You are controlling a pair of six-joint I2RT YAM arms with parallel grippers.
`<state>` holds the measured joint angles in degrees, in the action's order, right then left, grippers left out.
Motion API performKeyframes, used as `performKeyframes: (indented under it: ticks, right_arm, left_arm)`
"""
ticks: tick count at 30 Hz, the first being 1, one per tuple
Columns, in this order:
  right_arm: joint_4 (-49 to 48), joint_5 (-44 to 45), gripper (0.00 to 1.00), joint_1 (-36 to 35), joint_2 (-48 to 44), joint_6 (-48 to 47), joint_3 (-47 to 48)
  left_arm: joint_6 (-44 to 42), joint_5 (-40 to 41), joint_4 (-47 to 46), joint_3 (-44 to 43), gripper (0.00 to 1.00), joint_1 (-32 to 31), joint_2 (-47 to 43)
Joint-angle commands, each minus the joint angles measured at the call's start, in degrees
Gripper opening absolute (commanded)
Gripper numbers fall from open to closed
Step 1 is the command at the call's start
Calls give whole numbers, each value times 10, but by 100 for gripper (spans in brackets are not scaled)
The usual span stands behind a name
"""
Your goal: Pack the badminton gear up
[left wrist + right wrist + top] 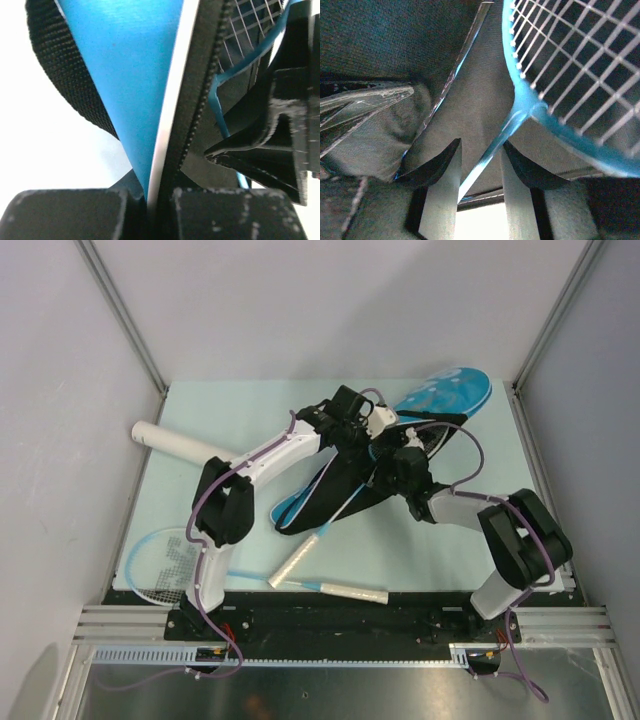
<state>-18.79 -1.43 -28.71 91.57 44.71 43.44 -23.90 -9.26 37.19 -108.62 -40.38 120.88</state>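
The long blue racket bag (445, 395) lies slanted across the mat, its black opening facing me. My left gripper (352, 422) is shut on the bag's zipper edge (172, 115), holding it up; blue fabric (130, 65) and black strap (65, 70) fill that view. My right gripper (402, 464) reaches inside the bag and stands open, with one racket's light-blue shaft (492, 152) running loose between its fingers (442, 170) and the strung head (560, 135) just beyond. That racket's white handle (298, 562) sticks out of the bag. A second racket (165, 565) lies at the front left.
A white cardboard tube (185, 443) lies at the left of the mat, behind the left arm. The second racket's handle (350, 590) runs along the mat's front edge. Grey walls and metal posts close in the left, right and back sides.
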Motion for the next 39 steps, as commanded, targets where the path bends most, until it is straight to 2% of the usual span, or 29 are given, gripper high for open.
performKeyframes:
  ticks: [1,6,7,10,15,17,22,28,34,39]
  right_arm:
    - [-154,-16,40,-1,38,-5,-3]
    - [-155,-9,11,-3,27,42,-2]
    - [-150,-1,0,-1,17,63,-2]
    - [-119,47,0,10,-3,134,-2]
    - [-53,52,0,52,-12,161,47]
    - [-60,78,0,68,-7,163,49]
    - [-93,69,0,112,9,197,65]
    - [-64,114,0,155,7,232,96]
    - [-74,204,0,156,40,202,114]
    - [-81,224,0,155,64,201,116]
  left_arm:
    - [-32,-47,-29,-18,0,0,-13]
    - [-25,-44,-30,-20,0,0,-12]
    - [-23,-42,-30,-21,0,0,-10]
    - [-24,-45,-29,-19,0,0,-10]
    - [-44,-34,-29,5,0,0,-25]
    - [-52,-31,-30,6,0,0,-30]
    - [-66,-43,-28,13,0,0,-38]
    - [-78,-59,-28,30,0,0,-44]
    - [-79,-83,-27,42,0,1,-59]
    - [-64,-132,-26,42,0,7,-78]
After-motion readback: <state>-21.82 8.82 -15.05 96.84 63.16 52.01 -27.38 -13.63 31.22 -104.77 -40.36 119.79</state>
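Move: The racket's shaft, just short of its head, runs between the right hand's half-open fingers, about 1 cm ahead, 1 cm left and 1 cm below. Its handle lies some 20 cm back and 20 cm left. The bag's near tip is about 9 cm back and 23 cm left; its blue far end is some 24 cm ahead and 22 cm right. From the left hand, holding up the bag's edge, that shaft is about 5 cm back, 6 cm right and 5 cm below. The racket's shaft is pinched just below the head as the right hand dips slightly and shuts its fingers. Keeping that grip, the right hand lifts, then draws the racket head-first deeper into the open bag, about 10 cm forward and 10 cm right overall, turning some 30 degrees clockwise and sinking a little at the end. The left hand keeps hold of the bag's edge. ##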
